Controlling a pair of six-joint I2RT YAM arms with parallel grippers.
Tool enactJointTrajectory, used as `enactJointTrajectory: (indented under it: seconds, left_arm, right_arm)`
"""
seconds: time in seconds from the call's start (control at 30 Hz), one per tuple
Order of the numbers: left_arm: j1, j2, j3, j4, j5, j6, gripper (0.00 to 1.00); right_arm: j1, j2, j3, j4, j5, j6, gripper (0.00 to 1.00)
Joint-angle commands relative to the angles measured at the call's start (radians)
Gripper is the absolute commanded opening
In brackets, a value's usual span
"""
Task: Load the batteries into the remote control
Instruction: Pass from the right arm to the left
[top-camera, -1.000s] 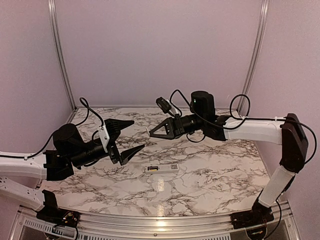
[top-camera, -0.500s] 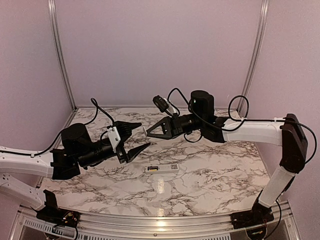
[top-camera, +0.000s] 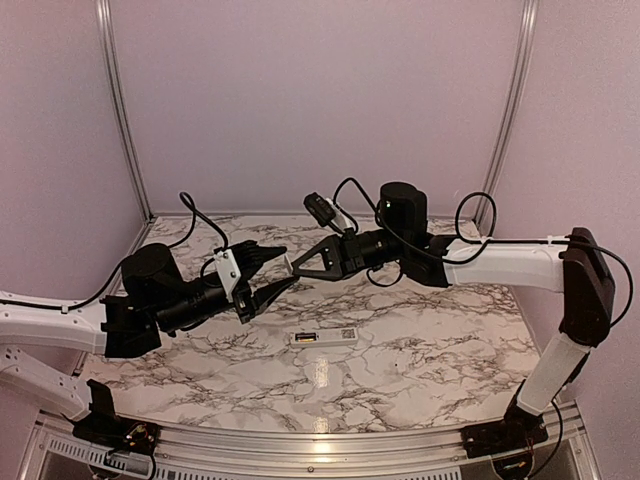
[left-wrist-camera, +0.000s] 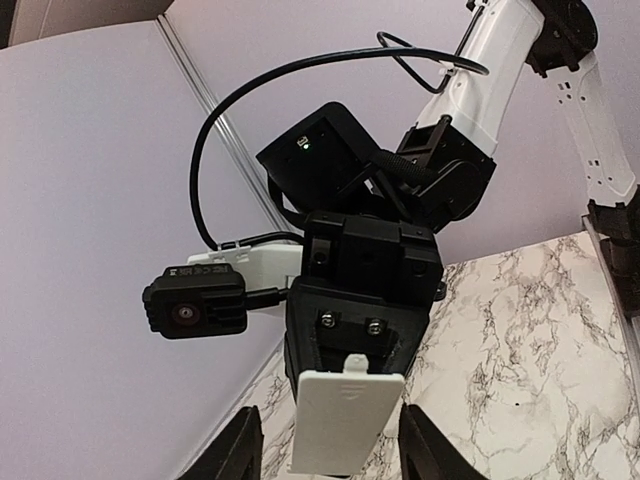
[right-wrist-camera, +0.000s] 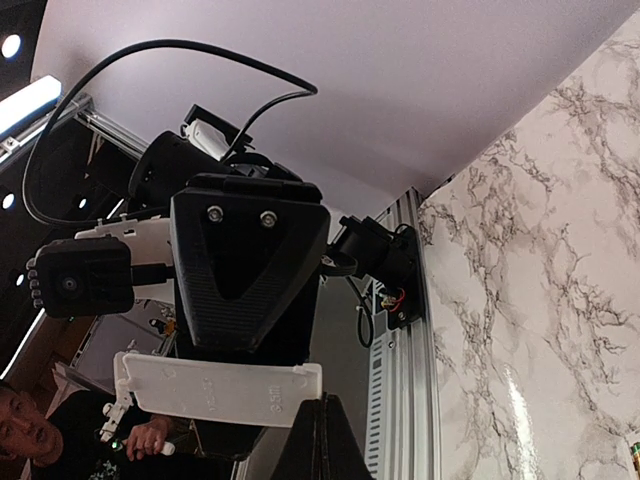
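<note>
The remote control (top-camera: 323, 337) lies flat mid-table, white, with a dark and yellowish recess at its left end; I cannot make out separate batteries. Above it, my right gripper (top-camera: 297, 264) is shut on one end of a plain white cover plate (right-wrist-camera: 215, 390) and holds it in the air. My left gripper (top-camera: 284, 268) meets it tip to tip. In the left wrist view the cover plate (left-wrist-camera: 340, 420) hangs between the left gripper's (left-wrist-camera: 332, 450) fingers, with a clear gap on one side. Its jaws are open around the plate.
Marbled tabletop (top-camera: 420, 350) stretches around the remote. Pale walls with aluminium posts (top-camera: 118, 100) close in the back and sides. An aluminium rail (top-camera: 300, 440) runs along the near edge, where both arm bases are bolted.
My left arm has swung right, up to the right gripper's tip. Its jaws have narrowed around the cover plate. The right gripper has edged slightly left, still holding the plate.
</note>
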Motion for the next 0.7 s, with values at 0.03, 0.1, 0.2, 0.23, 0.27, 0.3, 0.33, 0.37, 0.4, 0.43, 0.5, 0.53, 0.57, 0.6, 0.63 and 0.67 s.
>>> enactJointTrajectory:
  seconds: [0.03, 0.1, 0.2, 0.23, 0.27, 0.3, 0.33, 0.37, 0.4, 0.43, 0.5, 0.53, 0.57, 0.6, 0.63, 0.67]
  left_arm:
    - [-0.005, 0.02, 0.035, 0.022, -0.009, 0.003, 0.44]
    - [-0.005, 0.025, 0.041, 0.013, -0.006, 0.003, 0.4]
    - [-0.004, 0.029, 0.048, 0.006, -0.003, 0.0, 0.35]
    - [-0.005, 0.029, 0.048, 0.003, -0.002, 0.001, 0.33]
    - [-0.005, 0.029, 0.05, 0.0, -0.002, -0.001, 0.31]
    - [-0.005, 0.029, 0.052, -0.004, -0.001, 0.0, 0.28]
    - [-0.005, 0.028, 0.054, -0.008, -0.003, -0.002, 0.26]
    - [-0.005, 0.027, 0.056, -0.012, -0.003, -0.002, 0.25]
    - [-0.005, 0.026, 0.055, -0.015, -0.004, -0.002, 0.24]
    - [-0.005, 0.026, 0.056, -0.021, -0.004, -0.002, 0.22]
    - [-0.005, 0.02, 0.06, -0.041, -0.008, -0.002, 0.2]
    - [-0.005, 0.017, 0.061, -0.05, -0.009, -0.002, 0.19]
    - [-0.005, 0.013, 0.062, -0.064, -0.009, 0.003, 0.19]
    - [-0.005, 0.009, 0.067, -0.086, -0.009, 0.009, 0.19]
    - [-0.005, 0.005, 0.078, -0.118, -0.023, 0.011, 0.19]
    - [-0.004, 0.001, 0.087, -0.154, -0.044, 0.013, 0.19]
  right_arm:
    - [0.01, 0.011, -0.001, 0.024, -0.012, -0.004, 0.0]
    - [0.011, 0.01, -0.001, 0.024, -0.013, -0.004, 0.0]
    - [0.011, 0.008, -0.004, 0.025, -0.013, -0.004, 0.0]
    - [0.01, 0.008, -0.004, 0.027, -0.013, -0.003, 0.0]
    - [0.01, 0.007, -0.005, 0.03, -0.013, -0.004, 0.0]
    - [0.01, 0.007, -0.005, 0.032, -0.013, -0.004, 0.0]
    - [0.01, 0.007, -0.005, 0.032, -0.012, -0.004, 0.0]
    - [0.01, 0.007, -0.004, 0.032, -0.012, -0.004, 0.0]
    - [0.009, 0.007, -0.003, 0.031, -0.012, -0.004, 0.0]
    - [0.006, 0.007, -0.005, 0.032, -0.011, -0.001, 0.0]
    - [-0.007, 0.005, -0.011, 0.03, -0.01, 0.002, 0.07]
    - [-0.016, -0.001, -0.017, 0.028, -0.009, 0.003, 0.13]
    - [-0.029, -0.008, -0.024, 0.026, -0.008, 0.003, 0.2]
    - [-0.042, -0.017, -0.03, 0.017, -0.007, -0.001, 0.25]
    - [-0.057, -0.027, -0.036, -0.002, -0.005, -0.013, 0.3]
    - [-0.08, -0.041, -0.042, -0.03, 0.0, -0.032, 0.35]
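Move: The battery cover stands upright between the left hand's open fingers, about 1 cm ahead and 1 cm to the right of that hand's point, at its height. The right hand holds the cover by its lower end, so the cover's middle is some 2 cm above and 1 cm to the left of the right hand, level fore and aft. The remote control lies on the table about 5 cm farther out than the left hand, 6 cm to its right and 29 cm below. The left fingers close from about half open to a quarter open, pinching the battery cover by its two long edges, while the left hand itself shifts barely half a centimetre to its right. The right hand holds still with the cover clamped, then at the very end spreads its fingers, lets go and starts easing away about 1 cm, forward, down and to the right. ##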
